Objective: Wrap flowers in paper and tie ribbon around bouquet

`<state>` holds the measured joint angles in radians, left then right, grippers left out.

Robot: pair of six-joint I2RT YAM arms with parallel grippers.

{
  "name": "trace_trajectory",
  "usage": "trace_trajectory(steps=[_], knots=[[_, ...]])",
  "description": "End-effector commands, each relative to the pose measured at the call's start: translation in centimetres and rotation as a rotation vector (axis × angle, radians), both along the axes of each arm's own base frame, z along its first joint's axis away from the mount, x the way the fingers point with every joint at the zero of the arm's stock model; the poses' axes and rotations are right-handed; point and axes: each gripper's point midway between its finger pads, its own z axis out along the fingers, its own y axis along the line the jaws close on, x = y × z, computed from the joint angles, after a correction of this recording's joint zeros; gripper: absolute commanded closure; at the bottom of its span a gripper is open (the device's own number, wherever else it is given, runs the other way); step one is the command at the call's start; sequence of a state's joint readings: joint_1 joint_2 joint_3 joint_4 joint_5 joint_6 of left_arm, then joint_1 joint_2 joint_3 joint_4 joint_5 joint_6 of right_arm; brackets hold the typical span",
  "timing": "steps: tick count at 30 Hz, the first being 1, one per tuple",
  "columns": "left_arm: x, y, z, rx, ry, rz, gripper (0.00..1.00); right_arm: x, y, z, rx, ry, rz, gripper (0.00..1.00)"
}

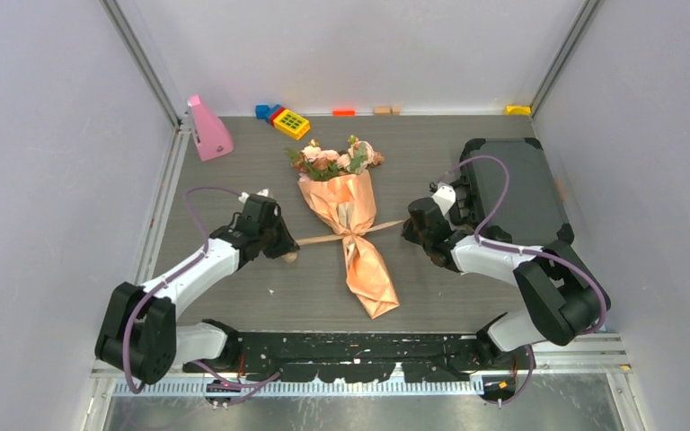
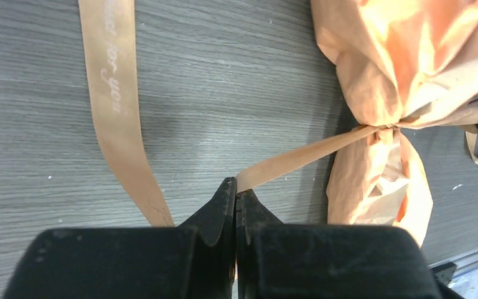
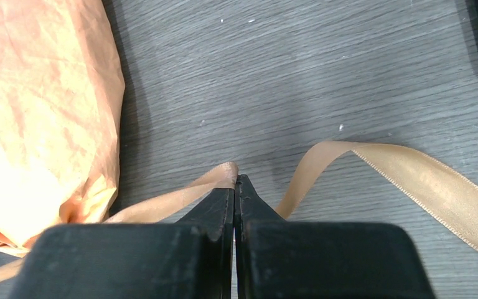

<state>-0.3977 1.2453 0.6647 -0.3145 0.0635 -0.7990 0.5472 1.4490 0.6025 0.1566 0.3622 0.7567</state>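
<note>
The bouquet [image 1: 352, 224] lies in the middle of the table, pink flowers [image 1: 334, 159] at the far end above a cone of peach-orange paper [image 1: 368, 269]. A tan ribbon [image 1: 323, 239] crosses its pinched waist and is knotted there [image 2: 391, 126]. My left gripper [image 2: 236, 187] is shut on the ribbon [image 2: 299, 157] left of the bouquet, with a loose printed end [image 2: 115, 106] trailing away. On the right of the bouquet my right gripper [image 3: 236, 182] is shut on the ribbon [image 3: 187, 194], beside the paper [image 3: 43, 112]; another loose end [image 3: 423, 180] runs off to the right.
A black case [image 1: 512, 189] lies just behind the right arm. A pink object [image 1: 207, 130] stands at the back left. Small coloured toy blocks [image 1: 289, 121] line the back wall. Grey walls close in both sides.
</note>
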Motion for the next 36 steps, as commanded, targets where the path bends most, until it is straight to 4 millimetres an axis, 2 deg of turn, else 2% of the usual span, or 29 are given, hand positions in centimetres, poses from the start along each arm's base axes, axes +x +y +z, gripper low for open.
trace_trajectory(steps=[1,7,13,15,20,23,26,28,31,33,36], knots=[[0.4,-1.6,3.0,0.014,-0.095,-0.091,1.0,1.4,0.7,2.2,-0.07,-0.089,-0.036,0.99],[1.2,-5.9,6.7,-0.003,-0.193,-0.214,1.0,-0.4,3.4,1.8,-0.077,-0.064,0.049,0.99],[2.4,-9.0,9.9,-0.069,-0.285,-0.282,1.0,-2.5,4.3,1.0,-0.088,-0.028,0.095,0.95],[2.8,-9.8,11.0,-0.089,-0.315,-0.3,1.0,-3.3,4.7,0.8,-0.084,-0.018,0.118,0.93],[3.6,-11.1,12.2,-0.12,-0.361,-0.324,1.0,-5.1,5.5,0.6,-0.077,0.002,0.196,0.85],[3.5,-11.9,13.0,-0.167,-0.407,-0.351,1.0,-6.7,6.8,0.5,-0.076,0.017,0.287,0.75],[3.3,-11.3,13.3,-0.161,-0.436,-0.338,1.0,-8.6,8.1,0.6,-0.069,0.027,0.394,0.65],[3.2,-10.0,12.9,-0.125,-0.446,-0.291,1.0,-10.1,9.2,0.8,-0.062,0.035,0.494,0.6],[2.6,-8.1,12.0,-0.082,-0.448,-0.237,1.0,-11.5,10.4,1.5,-0.053,0.032,0.611,0.47],[2.1,-7.2,11.6,-0.066,-0.452,-0.214,1.0,-11.9,9.8,1.9,-0.068,0.036,0.613,0.27],[1.4,-6.7,11.5,-0.075,-0.466,-0.209,1.0,-11.0,7.7,3.8,-0.095,-0.019,0.504,0.13]])
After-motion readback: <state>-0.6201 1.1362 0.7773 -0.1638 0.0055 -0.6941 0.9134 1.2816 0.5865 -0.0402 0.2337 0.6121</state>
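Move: The ribbon knot on the bouquet's waist lies between the hands: about 13 cm right of the left hand, 2 cm ahead and 4 cm lower; about 13 cm left of the right hand, 2 cm back and 2 cm lower. From the right hand, the flower heads lie some 14 cm ahead and 16 cm left, the paper foot some 17 cm back and 7 cm left, and the black case about 24 cm right and 6 cm ahead. The ribbon's right end, still pinched at first, is carried a few centimetres left, then let go as the right fingers open wide; the right hand draws back about 11 cm and left 9, towards the lower paper, swinging 30 degrees counter-clockwise. The left hand keeps its ribbon end pinched, goes right some 10 cm to over the bouquet while rising as much, tilting up about 20 degrees, then eases 3 cm back left. ##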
